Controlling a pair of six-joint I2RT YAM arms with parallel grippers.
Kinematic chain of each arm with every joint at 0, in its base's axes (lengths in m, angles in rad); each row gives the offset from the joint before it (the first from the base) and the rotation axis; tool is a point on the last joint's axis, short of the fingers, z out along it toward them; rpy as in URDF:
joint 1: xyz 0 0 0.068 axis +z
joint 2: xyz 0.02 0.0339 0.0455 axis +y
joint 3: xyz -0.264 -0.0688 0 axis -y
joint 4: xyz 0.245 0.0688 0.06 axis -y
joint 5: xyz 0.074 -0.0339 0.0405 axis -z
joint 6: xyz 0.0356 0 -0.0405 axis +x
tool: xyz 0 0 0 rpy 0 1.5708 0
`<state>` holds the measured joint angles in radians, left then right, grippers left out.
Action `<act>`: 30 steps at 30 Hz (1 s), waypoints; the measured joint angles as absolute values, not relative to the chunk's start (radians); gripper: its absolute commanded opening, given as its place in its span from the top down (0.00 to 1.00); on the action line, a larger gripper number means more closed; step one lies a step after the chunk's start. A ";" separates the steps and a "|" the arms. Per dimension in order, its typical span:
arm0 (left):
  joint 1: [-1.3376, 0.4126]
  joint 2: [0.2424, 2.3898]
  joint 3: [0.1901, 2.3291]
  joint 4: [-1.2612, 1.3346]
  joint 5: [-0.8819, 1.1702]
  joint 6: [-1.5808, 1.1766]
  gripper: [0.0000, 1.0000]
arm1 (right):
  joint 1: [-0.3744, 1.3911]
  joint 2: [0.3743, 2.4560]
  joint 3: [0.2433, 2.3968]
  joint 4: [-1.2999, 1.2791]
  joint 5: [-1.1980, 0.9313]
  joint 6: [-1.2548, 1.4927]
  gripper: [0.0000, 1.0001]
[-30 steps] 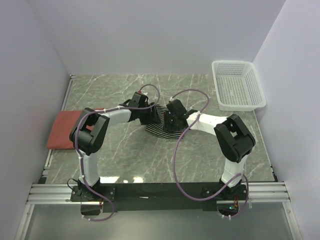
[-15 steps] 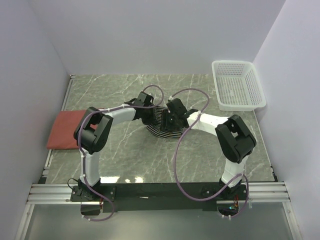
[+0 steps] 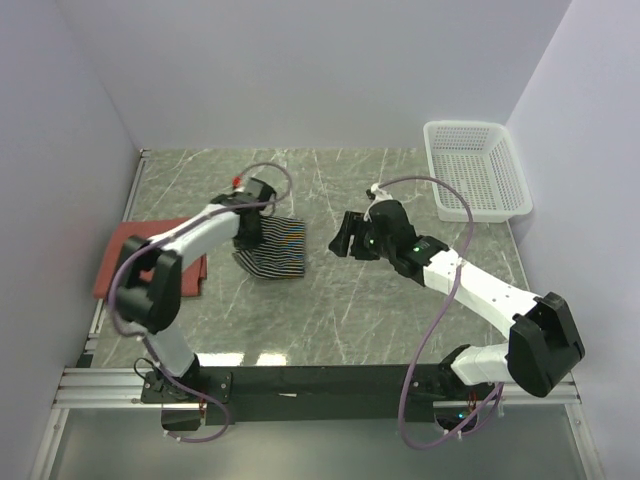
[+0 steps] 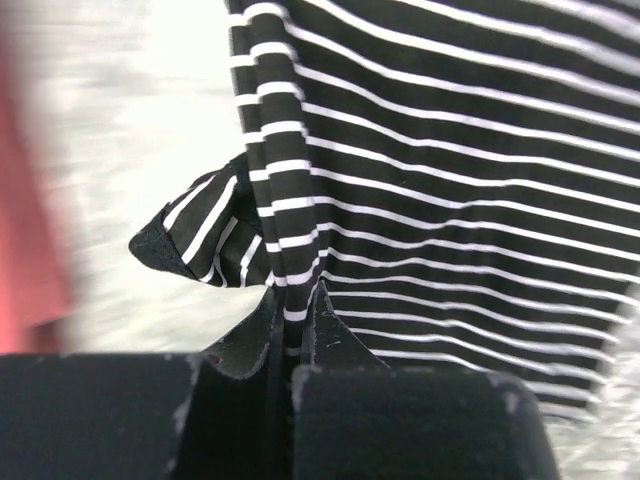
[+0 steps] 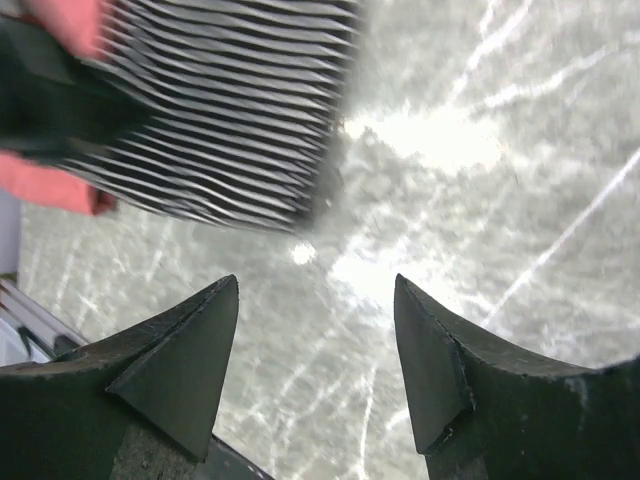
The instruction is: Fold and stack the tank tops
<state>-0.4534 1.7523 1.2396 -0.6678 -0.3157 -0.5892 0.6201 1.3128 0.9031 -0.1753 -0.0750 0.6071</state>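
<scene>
The folded black-and-white striped tank top (image 3: 272, 249) hangs left of the table's middle, pinched at its left edge by my left gripper (image 3: 247, 227). In the left wrist view the jaws (image 4: 296, 300) are shut on a fold of the striped tank top (image 4: 450, 200). A brick-red tank top (image 3: 128, 262) lies folded at the left edge of the table, partly under the left arm. My right gripper (image 3: 343, 236) is open over bare marble to the right of the striped top; in the right wrist view its fingers (image 5: 315, 300) hold nothing, and the striped tank top (image 5: 230, 140) shows ahead.
A white mesh basket (image 3: 475, 170) stands at the back right corner. The marble table (image 3: 330, 310) is walled at the back and both sides. Cables loop over both arms.
My left gripper shut on the striped tank top and carried it left toward the red one. My right gripper opened, let the top go and rose.
</scene>
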 measured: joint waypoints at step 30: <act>0.217 1.360 1.130 -0.686 -0.241 -0.297 1.00 | 0.619 1.332 0.849 -0.087 -0.194 0.614 0.30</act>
<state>0.2169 1.3598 1.1297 -0.6865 -0.2409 -0.2970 0.6193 1.3323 0.8486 -0.0872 -0.1940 0.6140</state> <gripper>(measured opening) 0.049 0.704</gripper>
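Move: The red folded stack lies about 23 cm to the left gripper's left, 4 cm nearer the base and some 3 cm below. The striped tank top is already pinched in these fingers by its left part; its middle is roughly 6 cm to the gripper's right, 1 cm back and 2 cm lower. From the right gripper, which holds nothing, the stack is about 46 cm left, roughly level in reach and 14 cm below. Keep the left gripper shut on the striped tank top and swing it some 24 cm to the left, towards and over the red stack. Raise it about 9 cm, nearly all within the first half of the carry, then go on left at that height, drawing back slightly. Turn the hand roughly 20 degrees counter-clockwise and let the fingers tip a little outward. ##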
